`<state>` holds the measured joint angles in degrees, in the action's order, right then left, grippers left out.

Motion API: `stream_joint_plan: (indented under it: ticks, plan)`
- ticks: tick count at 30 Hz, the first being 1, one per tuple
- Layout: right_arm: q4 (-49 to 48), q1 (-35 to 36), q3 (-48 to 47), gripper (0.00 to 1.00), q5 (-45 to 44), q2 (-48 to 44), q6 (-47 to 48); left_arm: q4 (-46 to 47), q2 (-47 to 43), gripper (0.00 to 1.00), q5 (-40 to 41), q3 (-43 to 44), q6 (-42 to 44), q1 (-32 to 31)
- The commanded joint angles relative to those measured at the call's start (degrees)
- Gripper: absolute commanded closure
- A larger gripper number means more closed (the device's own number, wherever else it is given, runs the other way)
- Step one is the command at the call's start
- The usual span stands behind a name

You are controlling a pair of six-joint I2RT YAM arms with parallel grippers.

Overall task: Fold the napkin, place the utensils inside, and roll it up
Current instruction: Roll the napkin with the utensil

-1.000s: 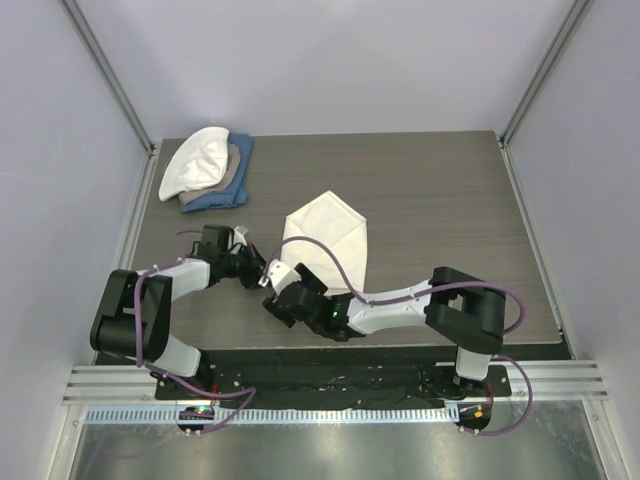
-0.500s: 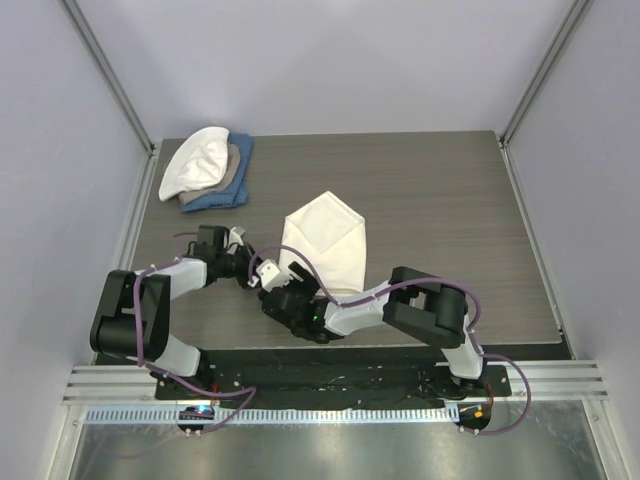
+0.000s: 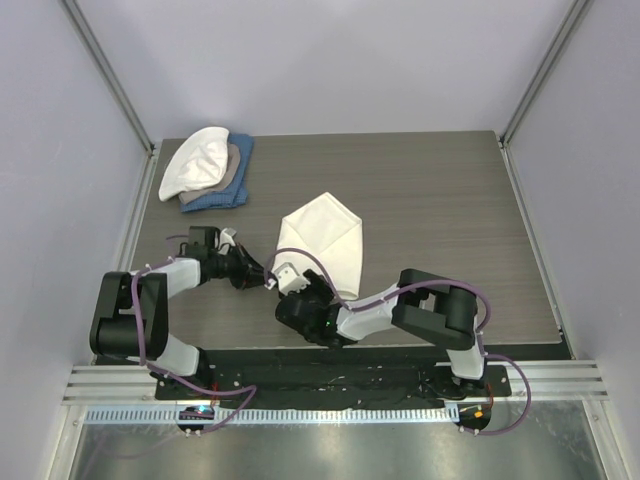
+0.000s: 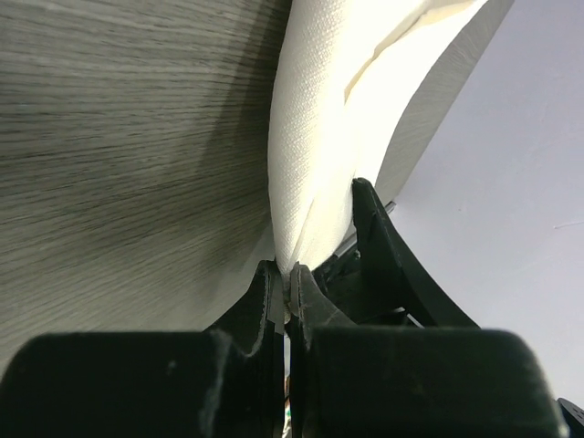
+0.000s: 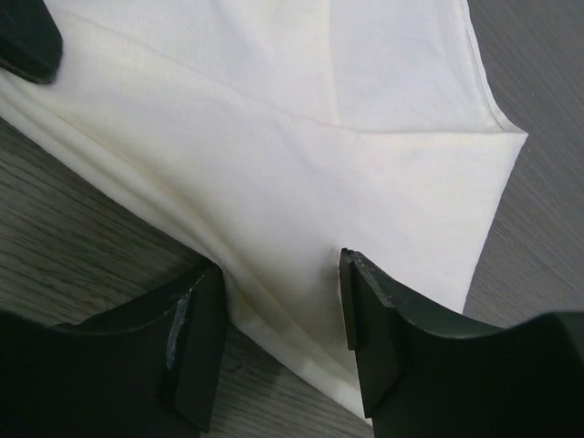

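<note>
The cream napkin [image 3: 325, 235] lies folded near the table's middle, its point toward the back. My left gripper [image 3: 263, 279] is shut on the napkin's near-left corner; in the left wrist view the cloth [image 4: 319, 137] rises straight out of the closed gripper [image 4: 290, 274]. My right gripper [image 3: 290, 270] sits just to the right of it at the napkin's near edge. In the right wrist view the gripper [image 5: 278, 266] is open, straddling the bunched edge of the napkin [image 5: 319, 137], one finger on the cloth and the other beside the fold. The utensils are hidden.
A stack of white, tan and blue cloths [image 3: 208, 168] lies at the back left corner of the grey wood-grain table [image 3: 450, 200]. Enclosure walls and metal posts border the table on three sides. Both arm bases sit at the near edge.
My right gripper has swung in to the napkin's near edge, and its jaws have narrowed around the fold. The left gripper has stayed shut on the corner, hardly moving.
</note>
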<state>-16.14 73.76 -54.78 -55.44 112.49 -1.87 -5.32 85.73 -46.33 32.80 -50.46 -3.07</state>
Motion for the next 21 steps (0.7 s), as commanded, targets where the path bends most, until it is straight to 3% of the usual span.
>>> stream_joint_plan:
  ticks: [1,8,13,15,16,19,21]
  plan:
    - [1.9,-0.4,3.8,0.43,-0.2,-2.1,-2.6,-1.3,-1.5,1.00,-2.1,1.0,1.4,1.2]
    - [-1.6,-0.5,4.8,0.62,2.6,-0.7,4.1,-1.8,-1.3,1.00,-1.9,1.3,2.1,1.2]
    - [-0.9,-1.9,5.2,0.90,8.4,-0.9,5.7,-1.8,-1.7,0.98,-1.2,1.6,2.4,1.3]
    - [1.1,-2.4,4.6,0.97,10.5,-1.0,6.1,-1.8,-2.5,0.87,0.3,1.9,2.3,1.3]
    - [2.1,-2.5,4.3,0.99,12.5,-1.0,6.3,-1.7,-2.8,0.72,1.4,2.0,2.2,1.2]
    - [7.3,-2.8,2.4,0.99,14.3,-1.5,5.9,-0.3,-6.3,0.38,8.9,1.6,1.8,1.3]
    - [11.7,-3.5,0.7,0.99,17.8,-1.9,3.8,2.2,-8.6,0.28,14.0,-0.5,0.4,1.3]
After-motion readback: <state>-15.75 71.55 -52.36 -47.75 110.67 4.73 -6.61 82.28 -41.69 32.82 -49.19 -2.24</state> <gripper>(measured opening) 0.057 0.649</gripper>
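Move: The right gripper, part open, already straddles the napkin's rolled near edge, its next grip spot barely 1 cm to its right and 1 cm below. From there the pinched left end is about 12 cm left and 1 cm farther out, and the napkin's far corner some 22 cm ahead and 1 cm right. The left gripper already pinches that left end; the right gripper's grip spot lies about 13 cm to its right, 1 cm nearer and 3 cm lower. Ease the right gripper about 1 cm down and 1 cm to the right onto the rolled near edge while closing its fingers until they pinch the roll. Keep the left pinch almost still until then; only after that open the left fingers wide, let go of the napkin's left end, and start drifting about 1 cm left and forward. ##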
